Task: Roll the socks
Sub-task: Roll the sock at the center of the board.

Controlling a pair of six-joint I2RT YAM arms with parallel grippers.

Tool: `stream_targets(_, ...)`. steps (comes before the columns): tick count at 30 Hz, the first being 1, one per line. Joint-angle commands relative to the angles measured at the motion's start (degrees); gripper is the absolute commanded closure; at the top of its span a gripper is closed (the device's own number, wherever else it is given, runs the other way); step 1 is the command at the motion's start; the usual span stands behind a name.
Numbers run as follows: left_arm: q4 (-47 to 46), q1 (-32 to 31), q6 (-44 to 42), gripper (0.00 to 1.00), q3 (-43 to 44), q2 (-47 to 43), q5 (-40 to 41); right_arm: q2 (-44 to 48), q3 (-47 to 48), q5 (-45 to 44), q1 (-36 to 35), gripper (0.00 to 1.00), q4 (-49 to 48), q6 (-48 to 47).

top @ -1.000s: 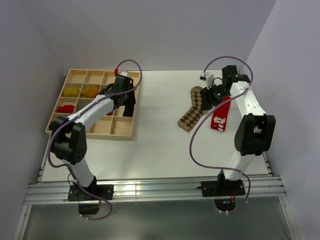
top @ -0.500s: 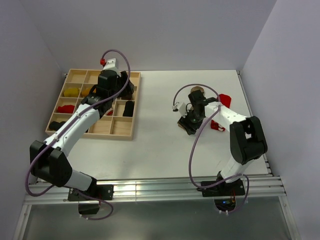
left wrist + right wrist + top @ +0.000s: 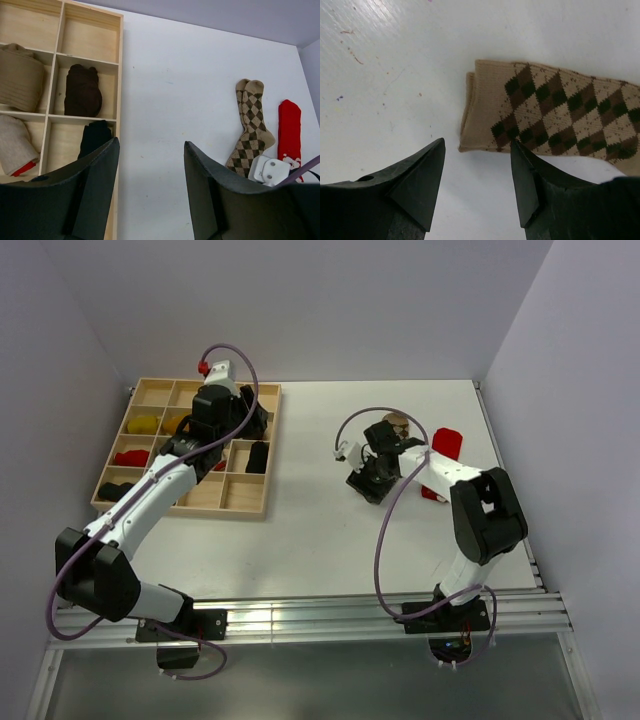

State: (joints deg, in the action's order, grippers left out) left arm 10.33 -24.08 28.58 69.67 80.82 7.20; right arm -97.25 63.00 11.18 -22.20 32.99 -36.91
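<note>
A brown-and-tan argyle pair of socks lies flat on the white table, with a red sock beside it on the right. In the top view my right arm covers most of the argyle socks; the red sock shows behind it. My right gripper hovers low at the argyle cuff, open, its right fingertip at the cuff's edge. A black sock sits in a compartment of the wooden tray. My left gripper is open above the tray's right side, with nothing between its fingers.
The tray's compartments hold a dark brown bundle, a tan one, a pale grey one, and yellow and red bundles. Walls close in on the left, back and right.
My left gripper has lifted out of the tray compartment and drawn back over the tray. My right arm has swung from the back right down to the argyle cuff.
</note>
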Motion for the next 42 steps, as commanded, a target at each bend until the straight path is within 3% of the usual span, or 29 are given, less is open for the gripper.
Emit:
stream_targets(1,-3.03,0.17,-0.89,0.41,0.03,-2.68,-1.4,-0.74,1.07,-1.6,-1.62,0.38,-3.63,0.87)
stream_targets(14,-3.91,0.17,-3.17,0.41,-0.94,-2.86,-1.92,-7.07,1.95,-5.99,-2.68,0.4,-3.38,-0.36)
stream_targets(18,-4.79,0.08,-3.62,0.42,-1.99,-3.56,-2.8,-8.13,2.3,-5.65,-2.68,0.46,-2.76,-0.62)
stream_targets(23,-5.49,-0.27,-3.88,0.45,-3.83,-4.09,-2.98,-9.27,3.96,-4.24,-2.41,0.62,0.22,-0.89)
stream_targets(25,-6.9,-0.97,-3.71,0.48,-4.98,-4.96,-1.85,-9.18,4.67,-1.53,-2.24,0.7,2.33,-2.11)
stream_targets(28,-8.82,-1.94,-3.18,0.54,-7.87,-7.16,-0.62,-9.36,7.04,5.15,-2.24,0.73,7.16,-4.31)
stream_targets(32,-12.87,-3.6,-2.91,0.63,-13.75,-12.85,1.84,-11.9,15.19,18.67,-2.24,0.74,21.39,-9.93)
stream_targets(40,-17.97,-12.39,-6.6,0.67,-22.29,-22.02,5.09,-21.21,26.99,36.0,-4.87,0.74,48.78,-26.53)
stream_targets(42,-19.2,-17.57,-9.85,0.67,-24.14,-22.89,7.29,-22.89,27.62,38.47,-5.23,0.74,49.89,-27.35)
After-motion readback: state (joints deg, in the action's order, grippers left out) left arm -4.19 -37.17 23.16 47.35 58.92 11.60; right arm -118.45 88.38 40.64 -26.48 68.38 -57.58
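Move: The cuff end of the argyle sock lies almost under the right hand's open fingers, about 2 cm ahead, 1 cm to the left and some 3 cm below. That sock's heel is roughly 11 cm ahead and 9 cm to the right of the hand, and the red sock lies about 10 cm ahead and 18 cm to the right, all at table height. From the left hand the same cuff is some 8 cm back, 23 cm to the right and 27 cm below. The right hand sinks some 2.5 cm and edges slightly forward onto the near part of the argyle sock's cuff, closes its fingers and pinches the cuff edge, then drags the sock back towards the base and left, about 8 cm each way, rising 3 cm or so while the wrist turns counter-clockwise and tips the fingertips back, some 30 degrees each. Late on, the empty left hand draws back about 10 cm and a little right, its fingertips tilting up some 15 degrees and its fingers partly closing. ##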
